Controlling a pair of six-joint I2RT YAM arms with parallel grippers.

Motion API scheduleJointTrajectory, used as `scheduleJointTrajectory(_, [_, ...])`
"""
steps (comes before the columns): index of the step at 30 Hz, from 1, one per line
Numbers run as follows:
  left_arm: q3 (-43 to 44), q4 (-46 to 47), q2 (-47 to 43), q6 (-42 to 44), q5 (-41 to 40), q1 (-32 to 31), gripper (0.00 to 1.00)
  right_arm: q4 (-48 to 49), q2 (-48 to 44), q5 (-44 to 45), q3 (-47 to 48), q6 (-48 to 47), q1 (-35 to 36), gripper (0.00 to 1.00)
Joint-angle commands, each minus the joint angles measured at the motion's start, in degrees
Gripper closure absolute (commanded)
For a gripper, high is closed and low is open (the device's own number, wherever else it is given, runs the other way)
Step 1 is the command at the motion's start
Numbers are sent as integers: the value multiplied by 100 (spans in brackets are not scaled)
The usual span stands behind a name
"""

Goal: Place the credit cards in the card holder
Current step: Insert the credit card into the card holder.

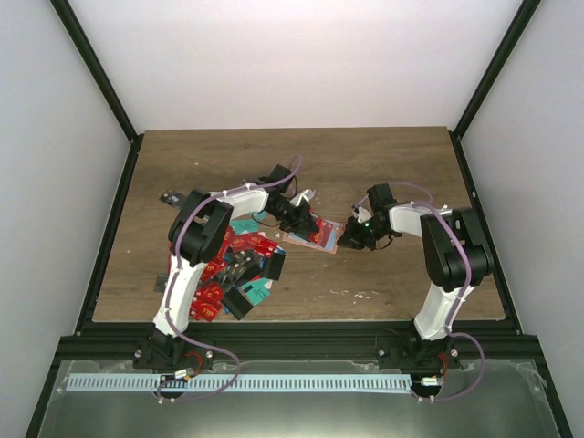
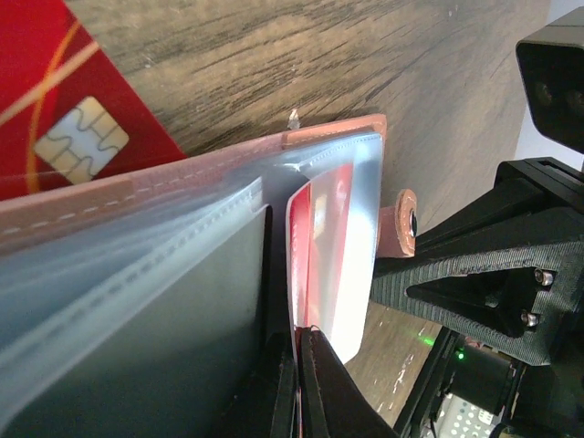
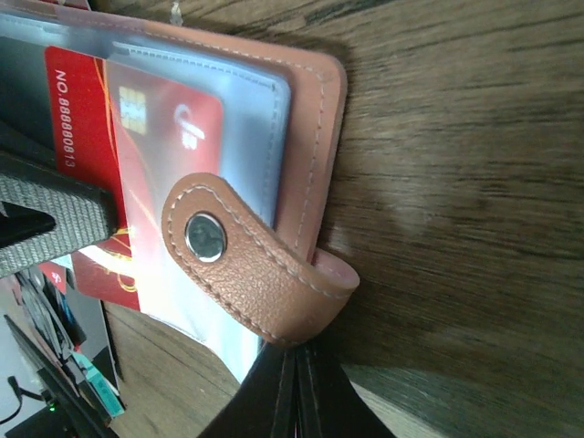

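The salmon-pink card holder lies open at mid table, its clear sleeves spread out. My left gripper is shut on a red-and-white credit card that stands partway inside one sleeve. My right gripper is shut at the holder's right edge, just under its snap strap, which hides the pinch point. The held card shows through the sleeve. A red chip card lies under the holder. More credit cards are heaped by the left arm.
The card heap of red, teal and black cards spreads from the left arm's base toward mid table. A small black object lies at the far left. Black frame rails border the wooden table.
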Motion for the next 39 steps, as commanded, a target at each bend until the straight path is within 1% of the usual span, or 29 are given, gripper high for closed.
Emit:
scheduleJointTrajectory(1, [-46,-74,355,-288,-14,-189,96,384,320,-124,-96,90,13,97])
scheduleJointTrajectory(5, [-49,52,414,-508,109,-278,96,489,338,-275,-109,188,16,98])
scheduleJointTrajectory(8, [-62,37,434,-544,129,-315,94,520,344,-295,-122,205,17,98])
scheduleJointTrajectory(10, [-78,22,415,-539,159,-333,91,536,338,-295,-131,205,17,98])
scheduleJointTrajectory(12, [-63,-54,386,-511,135,-338,86,525,348,-280,-133,194,10,98])
scheduleJointTrajectory(15, [36,-427,305,-373,-99,-337,77,519,326,-233,-139,184,13,98])
scheduleJointTrajectory(18, [67,-607,172,-354,-308,-338,71,485,313,-166,-147,165,16,98])
scheduleJointTrajectory(24, [339,-1099,96,-290,-753,-352,64,521,291,-148,-184,141,16,98])
scheduleJointTrajectory(28, [540,-1299,223,-326,-954,-471,64,594,316,-225,-143,172,14,99])
scheduleJointTrajectory(32, [1028,-1769,491,-318,-1272,-654,63,650,332,-313,-82,193,17,99])
scheduleJointTrajectory(33, [1213,-1948,536,-292,-1470,-681,62,640,344,-300,-67,195,11,99])
scheduleJointTrajectory(35, [1312,-2150,475,-282,-1709,-702,59,614,323,-275,-40,170,10,99])
scheduleJointTrajectory(39, [1294,-2340,238,-245,-1799,-691,50,523,255,-192,-3,106,13,99])
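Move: The left hand is already pinching the red credit card, which is part-way into the card holder's clear sleeve; the middle of that sleeve lies about 2 cm to the hand's right, 1 cm ahead and 1 cm down. A dark card in the other pocket sits roughly 4 cm to this hand's left, level with it and 2 cm lower, and a loose red card about 8 cm left, 4 cm ahead and 2 cm down. From the right hand, shut on the holder beside the snap strap, the sleeve's middle is some 3 cm left, 2 cm ahead and about level. The left hand slides the pinched red card to the right into its clear sleeve, going a little over 1 cm right and slightly back, then opens its fingers to nearly half, comes free of the card's outer edge, rises about 1 cm from its lowest point and rolls some 15 degrees, its left side going up. The right hand stays shut on the holder's right edge by the snap strap and eases about 1 cm left, towards the left hand, against the push. ##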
